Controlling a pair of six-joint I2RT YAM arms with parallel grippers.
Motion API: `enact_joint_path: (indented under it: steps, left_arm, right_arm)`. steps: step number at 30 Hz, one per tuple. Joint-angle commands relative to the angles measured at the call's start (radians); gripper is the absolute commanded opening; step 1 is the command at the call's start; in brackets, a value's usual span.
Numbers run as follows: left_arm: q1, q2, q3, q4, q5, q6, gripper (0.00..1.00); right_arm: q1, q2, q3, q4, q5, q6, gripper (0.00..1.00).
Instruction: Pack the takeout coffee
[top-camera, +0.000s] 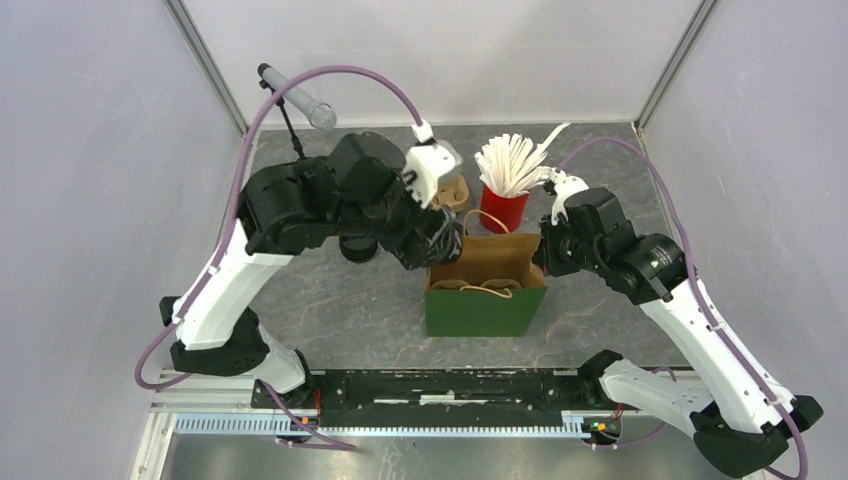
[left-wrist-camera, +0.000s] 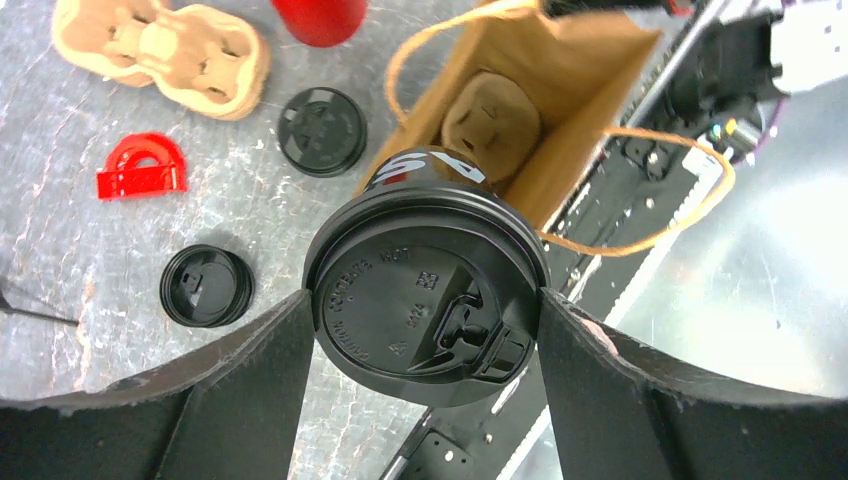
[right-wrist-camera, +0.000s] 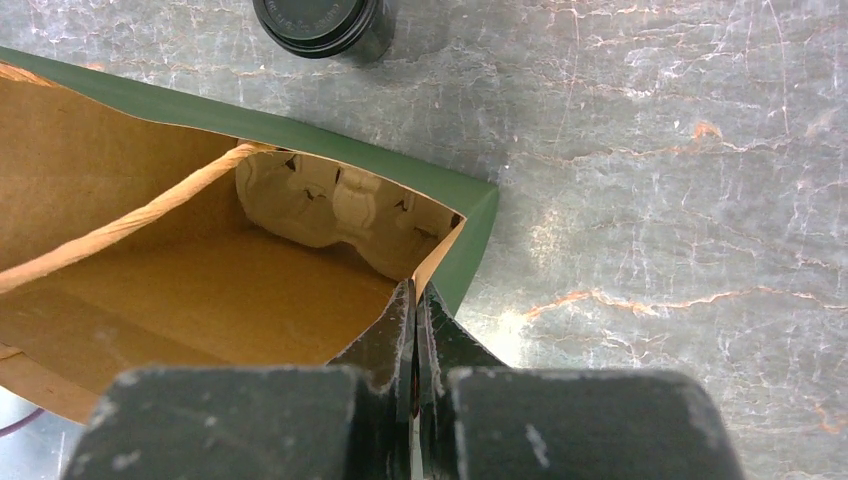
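A takeout coffee cup with a black lid (left-wrist-camera: 425, 300) sits between the fingers of my left gripper (left-wrist-camera: 425, 300), which is shut on the lid's sides. The cup hangs over the far left corner of the paper bag (top-camera: 485, 300), green outside and brown inside. A cardboard cup carrier (left-wrist-camera: 490, 115) lies at the bag's bottom. In the top view the left gripper (top-camera: 440, 235) hides the cup. My right gripper (right-wrist-camera: 413, 290) is shut on the bag's right rim (right-wrist-camera: 440, 250), pinching the paper next to the carrier (right-wrist-camera: 340, 205). In the top view the right gripper (top-camera: 543, 255) stands at the bag's right edge.
A red cup (top-camera: 503, 208) full of white stirrers (top-camera: 510, 160) stands behind the bag. A second cardboard carrier (left-wrist-camera: 165, 50), two lidded black cups (left-wrist-camera: 322, 130) (left-wrist-camera: 207, 286) and a red plastic piece (left-wrist-camera: 142, 165) lie left of the bag. The arms' base rail (top-camera: 440, 385) runs along the near edge.
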Motion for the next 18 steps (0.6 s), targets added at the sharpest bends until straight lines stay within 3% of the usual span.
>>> enact_joint_path:
  steps: [1,9,15,18]
  left_arm:
    - [-0.091,0.016,0.018,-0.041,-0.042,0.138,0.55]
    - [-0.186,0.015,-0.082,0.048,-0.049,0.252,0.54]
    - [-0.239,0.021,-0.130,0.088,-0.038,0.264,0.54]
    - [-0.270,0.008,-0.183,0.118,-0.042,0.254,0.53]
  right_arm:
    - [0.000,-0.005,0.001,0.047,-0.001,-0.046,0.00]
    - [-0.001,-0.222,-0.211,0.272,-0.016,-0.084,0.02]
    - [0.000,-0.235,-0.164,0.219,-0.010,-0.049,0.31]
    - [0.000,-0.184,-0.078,0.160,0.038,-0.025,0.34]
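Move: The left hand, holding the black coffee cup, is high beside the green paper bag: the middle of the bag's mouth lies about 11 cm to its right, roughly 2 cm ahead and 15 cm down. Beyond the bag stands the second lidded cup, some 14 cm ahead and 6 cm right; the stacked lids lie 12 cm ahead and 12 cm left. The right hand pinches the bag's right rim, with the mouth's middle 9 cm to its left, level fore and aft. The right fingers ease open about a third and give up their pinch on the bag's right rim, still astride it, while that hand tips its fingers up some 15 degrees and rises about 1 cm. The left hand keeps the coffee cup gripped and brings it in towards the bag's mouth, some 7 cm back, right and down, starting mostly backward; its wrist swings clockwise about 20 degrees and steepens. ##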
